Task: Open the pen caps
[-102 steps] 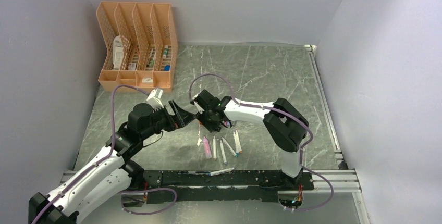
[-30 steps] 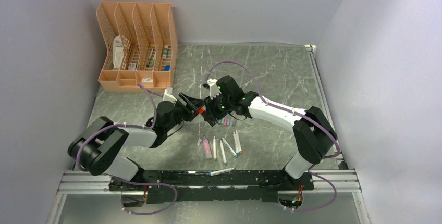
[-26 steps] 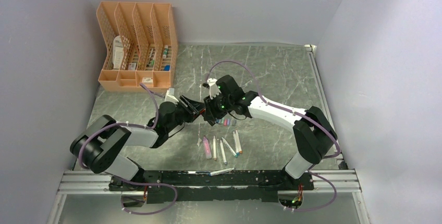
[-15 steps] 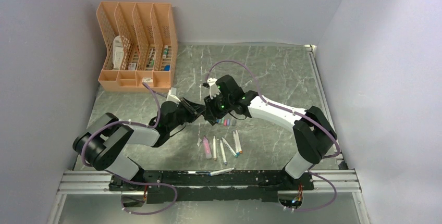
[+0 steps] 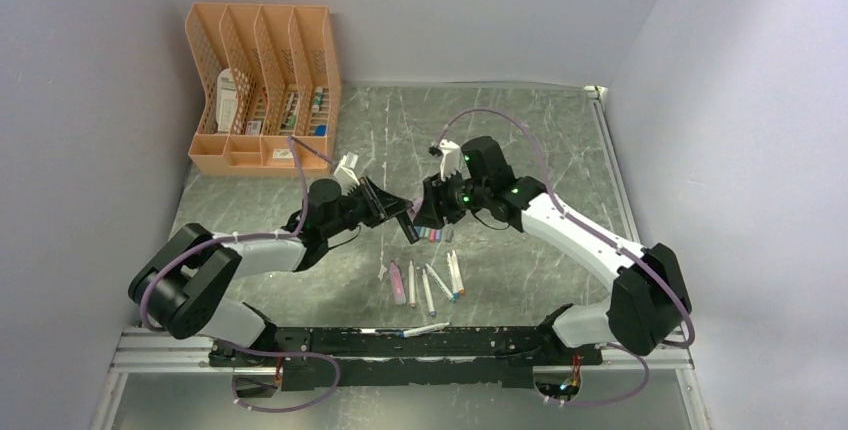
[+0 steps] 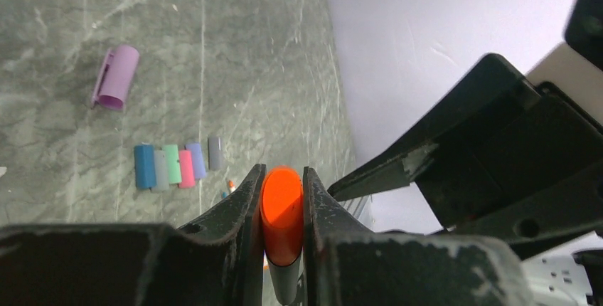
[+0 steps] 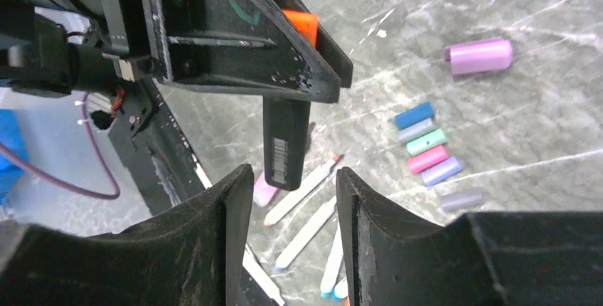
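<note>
My left gripper (image 6: 282, 172) is shut on a dark marker (image 7: 286, 142) with a chunky orange cap (image 6: 281, 210); the barrel hangs below the fingers. In the top view the left gripper (image 5: 388, 210) holds it above the table's middle. My right gripper (image 7: 290, 178) is open and empty, facing the marker from the right with a small gap (image 5: 426, 212). A row of small caps (image 6: 178, 166), blue, teal, pink, purple and grey, lies on the table (image 5: 432, 235). A pale purple cap (image 7: 480, 55) lies apart.
Several white pen barrels (image 5: 432, 283) and a pink marker (image 5: 397, 278) lie toward the front of the grey marble table (image 5: 540, 140). One pen (image 5: 425, 330) rests on the front rail. An orange file rack (image 5: 262, 90) stands at the back left.
My right gripper has drawn back to the right, away from the left gripper it was pressed against. The left gripper has shifted slightly right, still holding the marker.
</note>
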You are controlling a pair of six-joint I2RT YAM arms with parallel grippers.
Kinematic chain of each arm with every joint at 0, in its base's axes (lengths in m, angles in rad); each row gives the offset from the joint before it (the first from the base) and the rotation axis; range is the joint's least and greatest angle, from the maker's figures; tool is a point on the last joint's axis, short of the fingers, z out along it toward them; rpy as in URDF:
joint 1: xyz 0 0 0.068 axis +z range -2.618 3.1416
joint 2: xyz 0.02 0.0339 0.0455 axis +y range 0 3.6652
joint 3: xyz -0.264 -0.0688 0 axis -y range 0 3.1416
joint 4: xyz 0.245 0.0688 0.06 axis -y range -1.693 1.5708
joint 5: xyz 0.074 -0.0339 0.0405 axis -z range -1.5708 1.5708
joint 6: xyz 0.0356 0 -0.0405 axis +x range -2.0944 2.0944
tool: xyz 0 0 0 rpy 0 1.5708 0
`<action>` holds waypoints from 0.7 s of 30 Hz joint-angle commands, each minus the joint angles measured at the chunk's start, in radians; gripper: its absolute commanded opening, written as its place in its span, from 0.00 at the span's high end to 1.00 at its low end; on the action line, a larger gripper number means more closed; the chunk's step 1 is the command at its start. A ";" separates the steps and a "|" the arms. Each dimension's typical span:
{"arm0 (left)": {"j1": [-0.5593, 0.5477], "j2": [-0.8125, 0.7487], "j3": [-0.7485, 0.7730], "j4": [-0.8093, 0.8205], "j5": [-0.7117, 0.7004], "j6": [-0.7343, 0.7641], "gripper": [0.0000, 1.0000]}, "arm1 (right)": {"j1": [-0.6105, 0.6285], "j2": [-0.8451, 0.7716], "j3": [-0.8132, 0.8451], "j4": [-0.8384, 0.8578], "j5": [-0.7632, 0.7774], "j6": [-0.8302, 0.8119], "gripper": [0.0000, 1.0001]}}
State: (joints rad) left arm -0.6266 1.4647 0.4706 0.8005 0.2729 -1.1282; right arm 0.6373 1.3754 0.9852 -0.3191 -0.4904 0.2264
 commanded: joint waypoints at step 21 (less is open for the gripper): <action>0.034 -0.493 0.148 -0.706 0.053 0.339 0.93 | 0.522 -0.200 -0.208 -0.292 0.397 0.687 0.58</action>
State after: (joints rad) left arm -0.6025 1.0115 0.5808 0.2161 0.3614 -0.8181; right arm 1.0695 1.2095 0.7929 -0.5133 -0.3161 0.6666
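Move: The stray white pen lying across the table's near edge is about 23 cm back from the right hand, 1 cm to its right and some 15 cm below. At that table height, the pink highlighter is about 15 cm back and 6 cm left of the right hand, the middle uncapped pen 17 cm back and 1 cm right, and the row of caps 5 cm back and 2 cm right. From the left hand the stray pen is roughly 25 cm back, 4 cm right and 14 cm below. The black highlighter stays pinched by its orange cap in the left hand, which carries it up about 7 cm, back and a little left. With nothing between its parted fingers, the right hand leaves it and sweeps some 17 cm back over the uncapped pens towards the stray pen, first level, then sinking, its fingers tipping to point more steeply down. ##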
